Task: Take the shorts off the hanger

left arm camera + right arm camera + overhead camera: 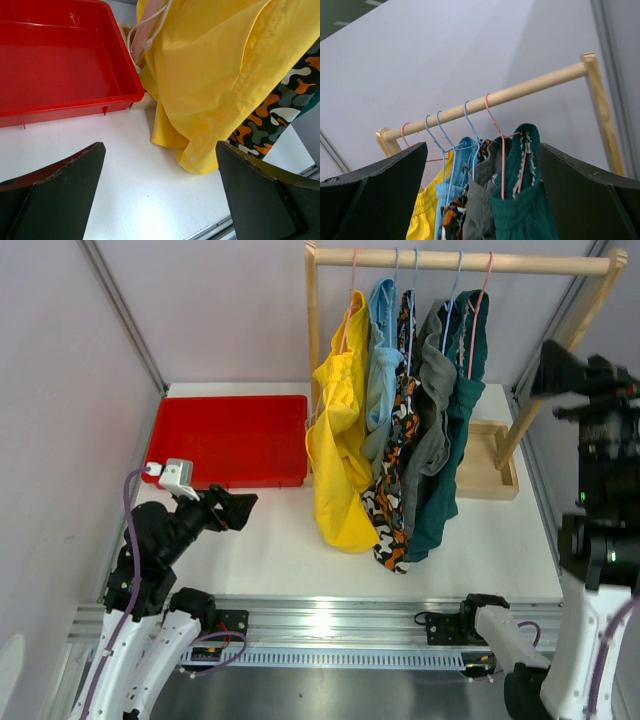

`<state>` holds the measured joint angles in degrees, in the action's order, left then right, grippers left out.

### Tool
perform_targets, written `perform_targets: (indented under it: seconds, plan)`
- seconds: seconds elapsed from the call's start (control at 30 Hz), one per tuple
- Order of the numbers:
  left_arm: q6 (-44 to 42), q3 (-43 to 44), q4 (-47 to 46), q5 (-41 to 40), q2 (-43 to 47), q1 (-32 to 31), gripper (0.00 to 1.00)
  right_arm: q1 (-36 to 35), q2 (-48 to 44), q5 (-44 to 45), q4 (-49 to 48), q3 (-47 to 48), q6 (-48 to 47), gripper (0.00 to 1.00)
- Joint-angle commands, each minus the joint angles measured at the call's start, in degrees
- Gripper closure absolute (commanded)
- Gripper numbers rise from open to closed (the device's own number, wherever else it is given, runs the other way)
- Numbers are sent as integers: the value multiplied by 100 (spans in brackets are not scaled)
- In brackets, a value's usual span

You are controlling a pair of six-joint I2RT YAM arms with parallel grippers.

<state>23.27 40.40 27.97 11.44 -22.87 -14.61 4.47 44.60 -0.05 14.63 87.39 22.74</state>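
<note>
Five pairs of shorts hang on wire hangers from a wooden rail: yellow, light blue, camouflage, grey and dark teal. My left gripper is open and empty, well above the table, left of the yellow shorts. My right gripper is open and empty, raised at the right of the rack, facing the dark teal shorts and its pink hanger.
A red tray lies at the back left, its rim close to the yellow shorts. The rack's wooden base sits at the back right. The rack's upright posts stand either side.
</note>
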Motion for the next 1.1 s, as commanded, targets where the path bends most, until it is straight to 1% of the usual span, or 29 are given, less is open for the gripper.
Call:
perform_targets:
  seconds: [0.0,0.03,0.07,0.1,0.13,0.2,0.23,0.27,0.33,0.43,0.57,0.67,0.73,0.97,1.07]
  plan:
    - [-112,-23,-151,227,-24,-7,1,-7,1291,-512,-189,698,108,1]
    - [-121,-24,-142,227,-7,2,1,-60,1619,-530,63,1231,64,0]
    - [-112,-24,-151,218,2,2,1,-130,1944,-426,266,1567,-15,1]
    - [-112,-24,-168,209,20,-7,1,-226,2626,-338,486,2301,-294,1]
    - [-112,-32,-160,209,46,-7,1,-427,2946,-50,958,2700,-453,2]
    - [-112,-32,-169,209,37,-7,1,-762,3727,312,1365,3360,-682,5]
    - [-112,-24,-160,209,46,-7,1,-903,3905,444,1576,3746,-823,7]
    - [-112,-32,-160,209,46,-7,1,-956,4038,506,1621,3845,-876,9]
    - [-103,-24,-151,192,55,2,1,-1062,4258,725,1648,3864,-955,17]
    - [-94,-33,-151,165,72,2,1,-1211,4320,892,1692,3724,-982,20]
    - [-94,-33,-151,157,73,2,1,-1326,4189,1130,1517,2997,-1009,25]
    - [-103,-33,-151,174,64,2,1,-1335,4057,1183,1288,2609,-965,33]
    - [-103,-24,-160,183,46,2,1,-1326,4057,1209,1252,2379,-947,36]
    - [-94,-41,-142,157,81,2,1,-1335,4320,1210,1209,2168,-982,39]
    - [-86,-41,-142,157,81,2,1,-1335,4399,1210,1112,2168,-1026,46]
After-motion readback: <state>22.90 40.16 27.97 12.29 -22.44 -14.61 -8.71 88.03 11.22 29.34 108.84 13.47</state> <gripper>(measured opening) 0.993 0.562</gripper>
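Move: The waistband of the green shorts on their pink hanger hangs about 30 cm ahead of the right hand, 4 cm left and some 17 cm below; at that height and depth the grey shorts' waistband is about 11 cm left, the camouflage shorts' about 16 cm left. From the left hand, the green waistband is roughly 30 cm ahead, 44 cm right and 15 cm higher. The right hand swings about 25 cm forward, then down 15 cm to the green shorts, tipping down and half-closing. ##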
